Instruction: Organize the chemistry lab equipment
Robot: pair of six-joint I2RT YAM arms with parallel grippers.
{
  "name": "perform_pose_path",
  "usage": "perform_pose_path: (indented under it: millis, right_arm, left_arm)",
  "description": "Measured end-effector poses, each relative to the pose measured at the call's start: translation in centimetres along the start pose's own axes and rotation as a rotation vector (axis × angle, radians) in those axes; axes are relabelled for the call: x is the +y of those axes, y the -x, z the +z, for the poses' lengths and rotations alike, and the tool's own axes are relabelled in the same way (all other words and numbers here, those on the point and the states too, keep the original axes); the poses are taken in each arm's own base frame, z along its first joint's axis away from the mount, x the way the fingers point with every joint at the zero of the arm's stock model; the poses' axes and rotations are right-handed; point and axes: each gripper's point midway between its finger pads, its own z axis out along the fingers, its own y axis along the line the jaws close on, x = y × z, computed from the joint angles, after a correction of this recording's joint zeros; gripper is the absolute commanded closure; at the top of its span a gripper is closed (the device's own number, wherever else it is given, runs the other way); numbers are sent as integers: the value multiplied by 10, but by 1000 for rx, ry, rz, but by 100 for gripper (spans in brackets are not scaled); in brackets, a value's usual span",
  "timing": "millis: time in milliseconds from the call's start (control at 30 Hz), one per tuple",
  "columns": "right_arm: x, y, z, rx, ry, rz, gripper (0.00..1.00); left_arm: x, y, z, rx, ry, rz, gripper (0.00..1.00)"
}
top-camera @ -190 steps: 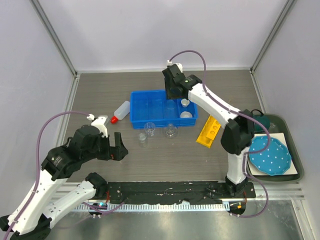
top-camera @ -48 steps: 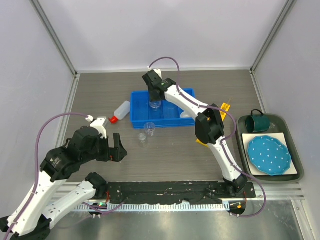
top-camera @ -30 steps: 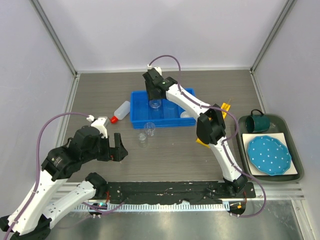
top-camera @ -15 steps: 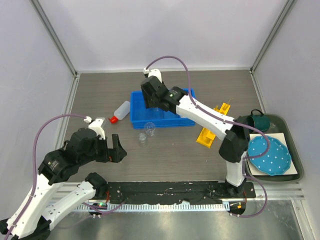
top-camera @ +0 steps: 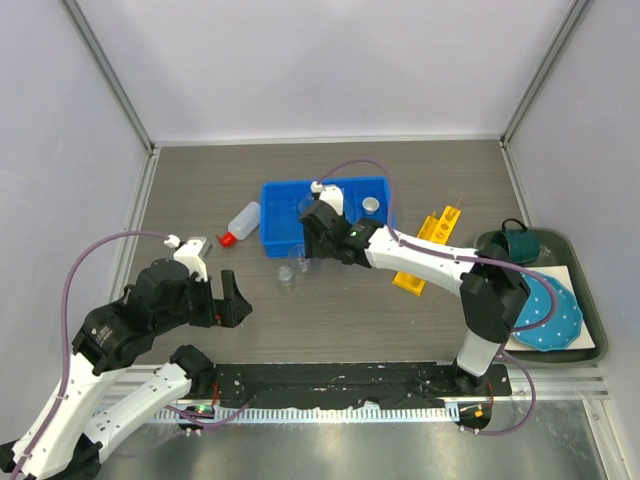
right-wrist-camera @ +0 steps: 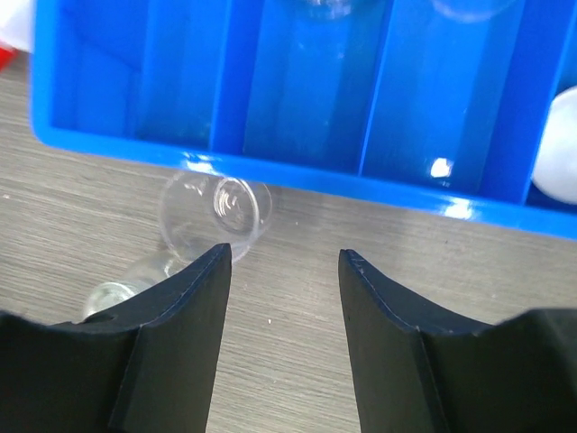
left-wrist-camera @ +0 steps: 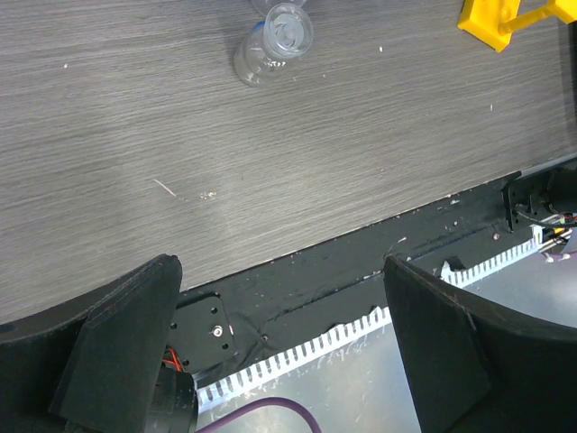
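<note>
My right gripper (top-camera: pixel 310 245) (right-wrist-camera: pixel 284 257) hangs open and empty over the table, just in front of the blue bin's front wall (top-camera: pixel 330 247) (right-wrist-camera: pixel 297 176). A small clear glass beaker (top-camera: pixel 298 256) (right-wrist-camera: pixel 216 212) stands upright just left of my left finger. A second small glass piece (top-camera: pixel 287 276) (right-wrist-camera: pixel 113 293) (left-wrist-camera: pixel 275 41) lies nearer still. A white dish (top-camera: pixel 371 204) (right-wrist-camera: pixel 563 171) sits in the bin. The red-capped squeeze bottle (top-camera: pixel 243 220) lies left of the bin. The yellow rack (top-camera: pixel 430 248) (left-wrist-camera: pixel 505 18) is to its right. My left gripper (top-camera: pixel 225 300) (left-wrist-camera: pixel 279 266) is open and empty at the near edge.
A dark tray (top-camera: pixel 598 340) at the right holds the teal mug (top-camera: pixel 515 240) and the blue dotted plate (top-camera: pixel 555 315), partly behind my right arm. More glassware (right-wrist-camera: pixel 325 7) rests deeper in the bin. The black base rail (left-wrist-camera: pixel 297 289) runs below my left gripper.
My right gripper has drawn back from over the bin's far-left compartments to its front edge and lowered. The left arm has barely shifted.
</note>
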Motion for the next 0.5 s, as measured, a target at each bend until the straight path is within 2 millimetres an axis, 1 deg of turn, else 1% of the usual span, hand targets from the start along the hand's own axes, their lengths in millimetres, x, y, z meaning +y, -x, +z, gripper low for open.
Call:
perform_pose_path:
  millis: [67,167,367,500]
  right_arm:
    - [-2,-17,8,20,-1,22,44]
    - [-2,-29,18,24,2,58,45]
    - [10,-29,34,-10,37,122,45]
    - [14,-31,42,-14,44,141,47]
  left_arm:
    - [0,0,-1,-2,-2,0,0]
    - [1,-1,-1,1,0,0,0]
    - [2,-3,-2,2,2,0,0]
    - [3,-5,-4,7,5,1,0]
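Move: Just this side of the blue bin's near wall, the glass beaker stands about 3 cm ahead of the right hand, 4 cm to its left and 9 cm below. At about that same depth, the small glass bottle is roughly 2 cm back and 8 cm left, the bin's middle some 12 cm ahead and 2 cm right, and the wash bottle about 11 cm ahead and 17 cm left. From the left hand the beaker lies some 20 cm ahead, 14 cm right and 17 cm below. Sinking about 5 cm towards the glass beaker, the right hand first goes almost straight down with a slight draw back, then slows and edges some 2 cm to its left outside the blue bin's near wall. The wrist rolls a little, left side up by under 10 degrees; the fingers stay about half open, and no contact with the beaker can be made out. ##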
